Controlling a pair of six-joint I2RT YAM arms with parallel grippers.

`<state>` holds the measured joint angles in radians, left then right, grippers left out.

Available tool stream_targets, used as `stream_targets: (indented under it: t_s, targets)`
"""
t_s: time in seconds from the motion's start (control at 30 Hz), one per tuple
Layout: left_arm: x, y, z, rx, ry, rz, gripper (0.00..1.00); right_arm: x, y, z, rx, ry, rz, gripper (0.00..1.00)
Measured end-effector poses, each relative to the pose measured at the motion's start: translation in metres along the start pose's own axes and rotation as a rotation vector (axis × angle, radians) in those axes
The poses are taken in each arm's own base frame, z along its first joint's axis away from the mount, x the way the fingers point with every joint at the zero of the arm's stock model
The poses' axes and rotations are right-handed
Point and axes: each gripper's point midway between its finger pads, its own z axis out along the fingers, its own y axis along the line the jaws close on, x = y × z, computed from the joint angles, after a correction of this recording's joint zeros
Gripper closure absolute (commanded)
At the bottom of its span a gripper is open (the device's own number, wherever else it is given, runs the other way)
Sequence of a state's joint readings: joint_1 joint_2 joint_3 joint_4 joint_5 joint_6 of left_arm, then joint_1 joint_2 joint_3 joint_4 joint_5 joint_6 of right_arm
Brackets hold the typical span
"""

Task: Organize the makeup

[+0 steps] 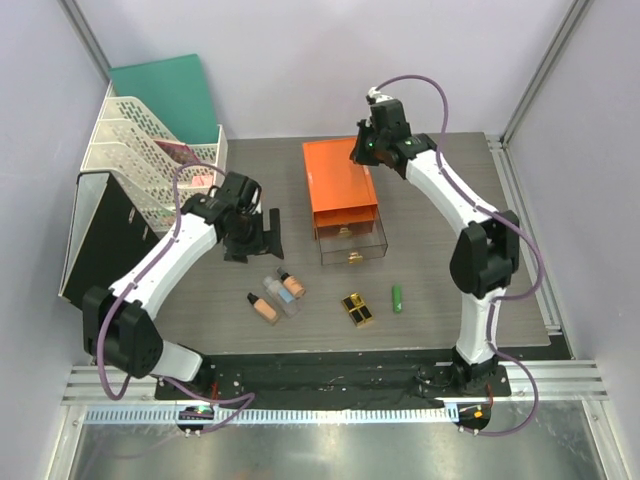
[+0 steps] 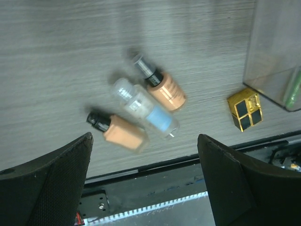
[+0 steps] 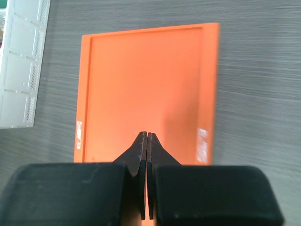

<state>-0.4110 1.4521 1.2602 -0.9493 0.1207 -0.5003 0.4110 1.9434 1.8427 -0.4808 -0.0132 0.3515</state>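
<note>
The makeup lies on the table in front of the orange drawer box [image 1: 341, 185]. Two peach-filled bottles with dark caps [image 2: 162, 87] [image 2: 120, 133] flank a clear bottle with a blue label [image 2: 146, 111]. To their right sit black-and-gold lipstick cases [image 1: 357, 309] and a small green tube [image 1: 397, 298]. The box's clear drawer [image 1: 350, 244] stands pulled out. My left gripper [image 1: 255, 243] hovers open above the table, behind the bottles, holding nothing. Over the orange box's lid [image 3: 146, 80], my right gripper [image 3: 147, 135] is shut and empty.
A white file rack [image 1: 150, 150] with a green folder [image 1: 170, 90] stands at the back left, and a black panel [image 1: 100, 235] leans beside it. The table's front edge and black base rail [image 2: 155, 183] run just below the bottles in the left wrist view.
</note>
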Motion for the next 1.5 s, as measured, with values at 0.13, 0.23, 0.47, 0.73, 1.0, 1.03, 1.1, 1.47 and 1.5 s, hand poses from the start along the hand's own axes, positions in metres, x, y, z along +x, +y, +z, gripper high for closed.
stream_targets:
  t_s: [0.13, 0.23, 0.47, 0.73, 1.0, 1.03, 1.1, 1.47, 1.5]
  targets:
    - [0.016, 0.012, -0.009, -0.052, 0.004, -0.074, 0.1, 0.009, 0.013, 0.023, -0.06, 0.061, -0.011, 0.99]
    - [0.029, 0.02, -0.009, -0.093, 0.045, -0.124, 0.11, 0.019, 0.019, 0.028, -0.084, 0.101, -0.012, 0.99]
    - [0.071, 0.038, 0.0, -0.186, 0.175, -0.248, 0.16, 0.039, 0.016, 0.032, -0.084, 0.165, -0.005, 0.99]
    - [0.129, 0.053, 0.023, -0.232, 0.304, -0.408, 0.23, 0.053, 0.014, 0.038, -0.113, 0.179, 0.019, 0.99]
    - [0.124, 0.042, 0.045, -0.168, 0.28, -0.484, 0.23, 0.051, 0.016, 0.04, -0.133, 0.166, 0.018, 0.99]
    - [0.121, 0.042, 0.048, -0.167, 0.279, -0.486, 0.25, 0.051, 0.017, 0.04, -0.135, 0.167, 0.019, 0.99]
    - [0.116, 0.04, 0.056, -0.173, 0.285, -0.49, 0.29, 0.051, 0.017, 0.04, -0.138, 0.167, 0.019, 0.99]
    - [0.115, 0.048, 0.08, -0.246, 0.333, -0.49, 0.49, 0.051, 0.018, 0.041, -0.153, 0.161, 0.019, 0.99]
    - [0.115, 0.049, 0.081, -0.25, 0.333, -0.489, 0.66, 0.051, 0.018, 0.041, -0.153, 0.16, 0.019, 0.99]
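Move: The tan bottle with the black cap nearest the robot lies about 9 cm back, 1 cm left and 14 cm below the left hand. From that hand, the clear bottle is 6 cm back and 3 cm right, the second tan bottle 4 cm back and 5 cm right. The orange box's top has its middle about 4 cm left, 1 cm back and 6 cm below the right hand; the open drawer is some 19 cm back, 3 cm left and 16 cm down. Bring the left gripper back and down about 12 cm to the nearest tan bottle, overshooting back and then coming 3 cm forward, while turning it some 25 degrees counter-clockwise and tipping its fingers towards the base; narrow them partway around the bottle. Meanwhile lower the shut right fingers about 6 cm, shifting left, onto the orange box's top, and hold there. ##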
